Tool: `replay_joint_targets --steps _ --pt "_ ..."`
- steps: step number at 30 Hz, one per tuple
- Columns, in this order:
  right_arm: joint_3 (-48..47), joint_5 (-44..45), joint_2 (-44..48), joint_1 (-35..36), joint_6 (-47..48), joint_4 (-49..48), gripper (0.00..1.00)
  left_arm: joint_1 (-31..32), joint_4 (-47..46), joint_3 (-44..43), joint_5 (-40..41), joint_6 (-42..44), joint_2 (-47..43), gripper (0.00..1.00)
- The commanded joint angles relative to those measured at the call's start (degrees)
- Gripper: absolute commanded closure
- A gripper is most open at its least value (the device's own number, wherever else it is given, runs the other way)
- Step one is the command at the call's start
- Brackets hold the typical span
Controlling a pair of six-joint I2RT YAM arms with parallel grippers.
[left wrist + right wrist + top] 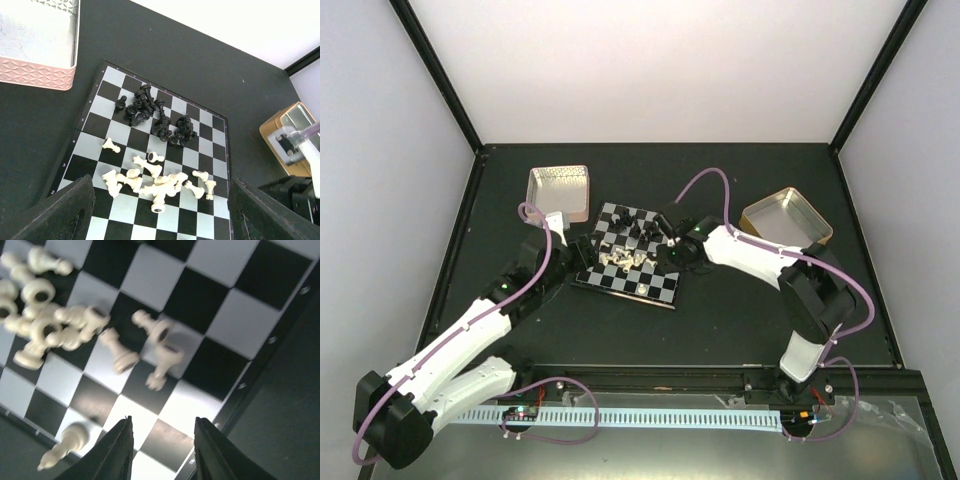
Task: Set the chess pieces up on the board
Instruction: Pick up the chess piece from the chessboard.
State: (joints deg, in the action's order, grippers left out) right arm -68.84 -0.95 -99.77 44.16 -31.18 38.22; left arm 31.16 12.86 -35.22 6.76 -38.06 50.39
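The board (665, 288) lies mid-table with the chess pieces scattered on it. Black pieces (160, 117) are heaped toward its far side, and white pieces (155, 182) lie toppled nearer the middle. My left gripper (160, 225) hovers over the board's left side, open, with toppled white pieces beneath it. My right gripper (162, 450) is low over the board's right edge, also open and holding nothing. Just ahead of its fingertips lie toppled white pieces (162, 362). A single white piece (62, 447) sits off to their left, by the board's edge.
A pink tin (558, 192) sits beyond the board's left corner. A gold tin (785, 218) sits to the right, behind my right arm (750, 255). Both arms reach in toward the board from opposite sides.
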Motion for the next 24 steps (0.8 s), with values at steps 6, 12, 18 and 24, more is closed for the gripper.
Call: replay_joint_targets --steps 6,12,18,24 --pt "-2.8 4.5 -3.4 -2.5 -2.9 -2.5 0.6 -0.2 -0.1 -2.6 -1.2 0.8 0.1 0.25" --pt "-5.0 4.3 -6.8 -2.5 -1.5 -2.3 0.63 -0.3 0.0 -2.6 -1.2 0.8 0.1 0.25" --pt "-7.8 4.6 -8.8 -2.5 1.5 -1.2 0.63 -0.2 -0.4 -2.7 -1.3 0.8 0.4 0.25" --pt "-11.4 5.3 -11.9 -2.4 5.0 3.4 0.65 -0.3 -1.5 -3.5 -2.2 1.1 1.3 0.25"
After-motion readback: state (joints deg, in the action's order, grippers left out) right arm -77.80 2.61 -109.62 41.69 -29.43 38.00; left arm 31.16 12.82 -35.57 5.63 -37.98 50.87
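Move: The lying white chess piece it heads for is about 4 cm ahead of the right hand, 1 cm to its left and 6 cm below. A second white piece lies 2 cm straight ahead, another about 2 cm ahead and 3 cm left. The white piece left standing is 5 cm back and 4 cm left; the nearest black pieces lie some 10 cm ahead, 3 cm left. From the left hand, the lying piece is roughly 14 cm right, 3 cm ahead and 19 cm below. Towards the lying white pieces at the right end of the white cluster, the right hand travels forward about 5 cm, first drifting right, then easing back left. It sinks some 2 cm on the way and rises slightly at the end, fingers kept part open and pointing down, touching none of the pieces. ##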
